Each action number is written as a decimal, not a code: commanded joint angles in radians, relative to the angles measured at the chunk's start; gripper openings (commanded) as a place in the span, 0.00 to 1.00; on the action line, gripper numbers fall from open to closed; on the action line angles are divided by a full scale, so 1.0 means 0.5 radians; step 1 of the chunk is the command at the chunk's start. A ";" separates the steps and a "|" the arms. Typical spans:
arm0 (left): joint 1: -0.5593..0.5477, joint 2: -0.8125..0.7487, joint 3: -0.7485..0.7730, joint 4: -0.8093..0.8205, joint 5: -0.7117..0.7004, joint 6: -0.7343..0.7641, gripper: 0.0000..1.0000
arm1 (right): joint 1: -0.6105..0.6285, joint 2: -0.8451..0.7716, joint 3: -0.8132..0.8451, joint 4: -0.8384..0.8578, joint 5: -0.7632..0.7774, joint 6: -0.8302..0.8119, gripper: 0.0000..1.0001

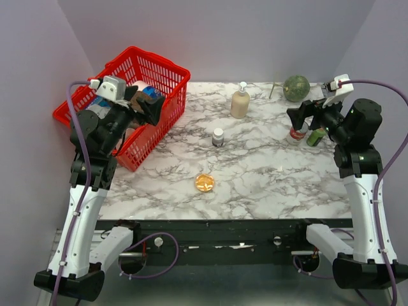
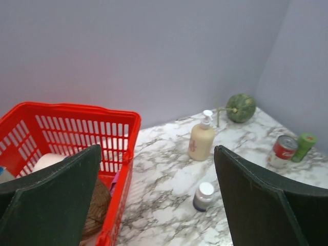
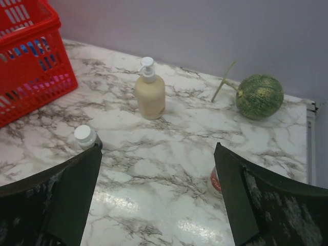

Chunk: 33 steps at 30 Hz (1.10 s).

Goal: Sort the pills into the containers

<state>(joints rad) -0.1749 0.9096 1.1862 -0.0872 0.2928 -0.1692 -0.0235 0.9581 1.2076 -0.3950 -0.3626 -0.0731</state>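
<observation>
The orange pills [image 1: 204,182] lie in a shallow clear round dish [image 1: 204,189] near the table's front middle, seen only in the top view. The small white pill bottle [image 1: 218,137] stands upright mid-table; it also shows in the left wrist view [image 2: 203,196] and the right wrist view [image 3: 85,136]. My left gripper [image 1: 152,106] is open and empty, held high over the red basket's near corner. My right gripper [image 1: 305,116] is open and empty, raised at the right side above the red-labelled can.
A red basket [image 1: 169,73] with several items stands at the back left. A beige pump bottle [image 1: 240,101] and a green melon [image 1: 296,88] are at the back. A red-labelled can [image 1: 296,134] and a green container [image 1: 315,137] stand at the right.
</observation>
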 commanded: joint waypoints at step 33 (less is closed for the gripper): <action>0.003 -0.721 -1.035 -0.154 0.307 -0.021 0.99 | 1.660 1.014 -0.136 -0.446 -0.647 -1.928 1.00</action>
<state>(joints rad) -0.1741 0.5869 0.7174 -0.1745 0.4866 -0.2474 0.7567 1.4296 1.1526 -0.6731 -0.7563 -0.9779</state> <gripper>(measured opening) 0.988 0.997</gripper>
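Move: The amber dish lies about 30 cm to the right gripper's left, some 7 cm back and 36 cm below it; the pill bottle is about 25 cm left and 10 cm ahead of that gripper, the red-and-white can some 13 cm ahead and 9 cm right. From the left gripper the pill bottle is about 14 cm ahead, 17 cm right and 41 cm down, the dish 14 cm right and 3 cm back. Swing the open right gripper left about 25 cm, sinking 20 cm and drawing back, gently down at first and then faster, towards the amber dish; turn it some 85 degrees counter-clockwise and point the fingers left and down. Meanwhile lower the open left gripper some 15 cm beside the basket, easing it back and turning it clockwise to face the pill bottle, fingers tipping down. Touch nothing. ##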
